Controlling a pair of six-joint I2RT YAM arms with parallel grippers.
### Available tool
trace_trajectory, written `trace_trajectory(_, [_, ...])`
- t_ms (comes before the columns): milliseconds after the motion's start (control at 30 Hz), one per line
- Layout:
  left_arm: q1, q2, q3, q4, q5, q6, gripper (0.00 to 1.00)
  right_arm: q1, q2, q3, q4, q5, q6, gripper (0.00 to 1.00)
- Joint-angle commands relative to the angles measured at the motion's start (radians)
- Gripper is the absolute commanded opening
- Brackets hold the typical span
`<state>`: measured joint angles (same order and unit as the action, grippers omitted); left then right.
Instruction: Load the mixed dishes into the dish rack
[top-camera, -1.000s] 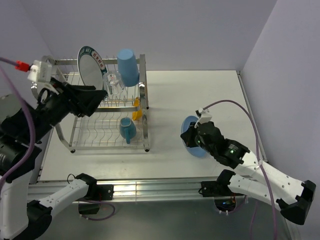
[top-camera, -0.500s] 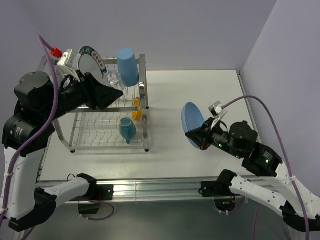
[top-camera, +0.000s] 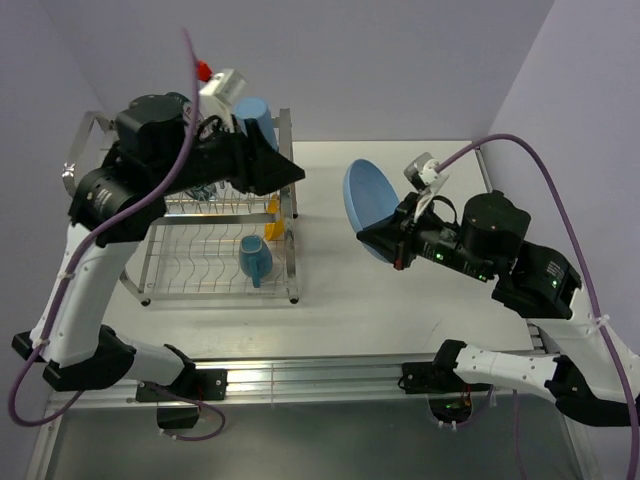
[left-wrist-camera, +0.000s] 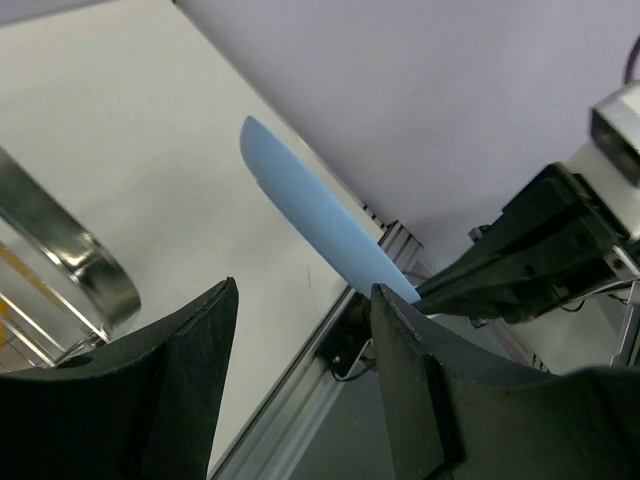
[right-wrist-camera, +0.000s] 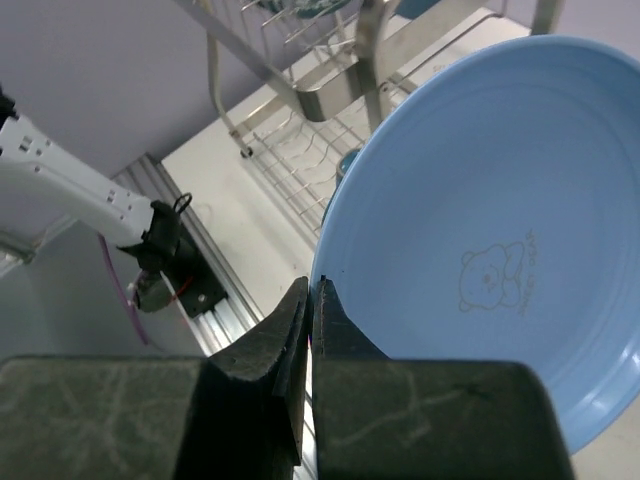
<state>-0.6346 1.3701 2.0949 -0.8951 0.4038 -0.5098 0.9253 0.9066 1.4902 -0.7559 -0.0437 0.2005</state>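
My right gripper (top-camera: 388, 247) is shut on the lower rim of the large blue plate (top-camera: 366, 198) and holds it on edge in the air, right of the dish rack (top-camera: 215, 262). The right wrist view shows the jaws (right-wrist-camera: 312, 297) pinching the plate (right-wrist-camera: 480, 250), which has a bear print. My left gripper (top-camera: 294, 175) is open and empty, raised over the rack's right end and pointing at the plate (left-wrist-camera: 310, 225). The light blue mug (top-camera: 254, 258) and the yellow bowl (top-camera: 273, 217) sit in the rack. The blue tumbler (top-camera: 258, 116) shows partly. The left arm hides the white plate and the clear glass.
The rack's chrome tube (left-wrist-camera: 70, 250) lies at the left of the left wrist view. Walls close off the back and the right side. The aluminium rail (top-camera: 300, 378) runs along the near table edge. The white table (top-camera: 330, 290) lies below the plate.
The right gripper has lifted the blue plate higher and toward the rack. The left arm has swung to the right over the rack, now covering the white plate and the glass.
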Motion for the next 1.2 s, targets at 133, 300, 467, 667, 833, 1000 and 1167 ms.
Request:
trace_trajectory(133, [-0.12, 0.062, 0.014, 0.03, -0.111, -0.012, 0.62, 0.151, 0.103, 0.168, -0.075, 0.139, -0.05, 0.0])
trace_trajectory(300, [-0.16, 0.09, 0.014, 0.022, -0.148, -0.01, 0.63, 0.279, 0.158, 0.249, -0.111, 0.257, -0.049, 0.0])
trace_trajectory(467, [-0.171, 0.109, 0.02, -0.008, -0.167, 0.002, 0.64, 0.382, 0.215, 0.32, -0.151, 0.352, -0.049, 0.0])
trace_trajectory(667, [-0.174, 0.127, 0.048, -0.071, -0.184, 0.024, 0.65, 0.466, 0.255, 0.363, -0.181, 0.438, -0.044, 0.0])
trace_trajectory(833, [-0.177, 0.13, 0.036, -0.073, -0.131, 0.024, 0.65, 0.526, 0.304, 0.404, -0.206, 0.502, -0.047, 0.0])
trace_trajectory(1000, [-0.177, 0.113, 0.002, -0.041, -0.073, 0.004, 0.64, 0.561, 0.341, 0.443, -0.238, 0.567, -0.058, 0.0])
trace_trajectory(1167, [-0.177, 0.098, -0.009, -0.056, -0.01, 0.004, 0.61, 0.573, 0.331, 0.43, -0.255, 0.616, -0.061, 0.0])
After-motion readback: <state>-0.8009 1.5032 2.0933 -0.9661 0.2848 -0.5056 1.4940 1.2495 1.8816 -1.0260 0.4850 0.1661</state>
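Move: The blue plate, upright in the right gripper, has its middle about 12 cm to the right of the left hand, 2 cm nearer the base and 5 cm lower; it stands some 5 cm ahead of the right hand and 4 cm above it. The left gripper is roughly 13 cm left of the right hand, 7 cm farther out and 8 cm higher. From the left hand, the dish rack's near right upper corner lies about 7 cm ahead, 1 cm left and 20 cm down; the blue cup on its upper shelf is 17 cm ahead, 6 cm left and 22 cm down. The blue plate, still pinched by its rim in the shut right fingers, is carried about 7 cm left and 5 cm back towards the left gripper, the right wrist rolling some 15 degrees so its left side sinks. The left hand comes right and down to meet the plate's free rim, its fingers staying well open and dipping about 10 degrees; most of its rightward travel comes early, then it mainly sinks. ##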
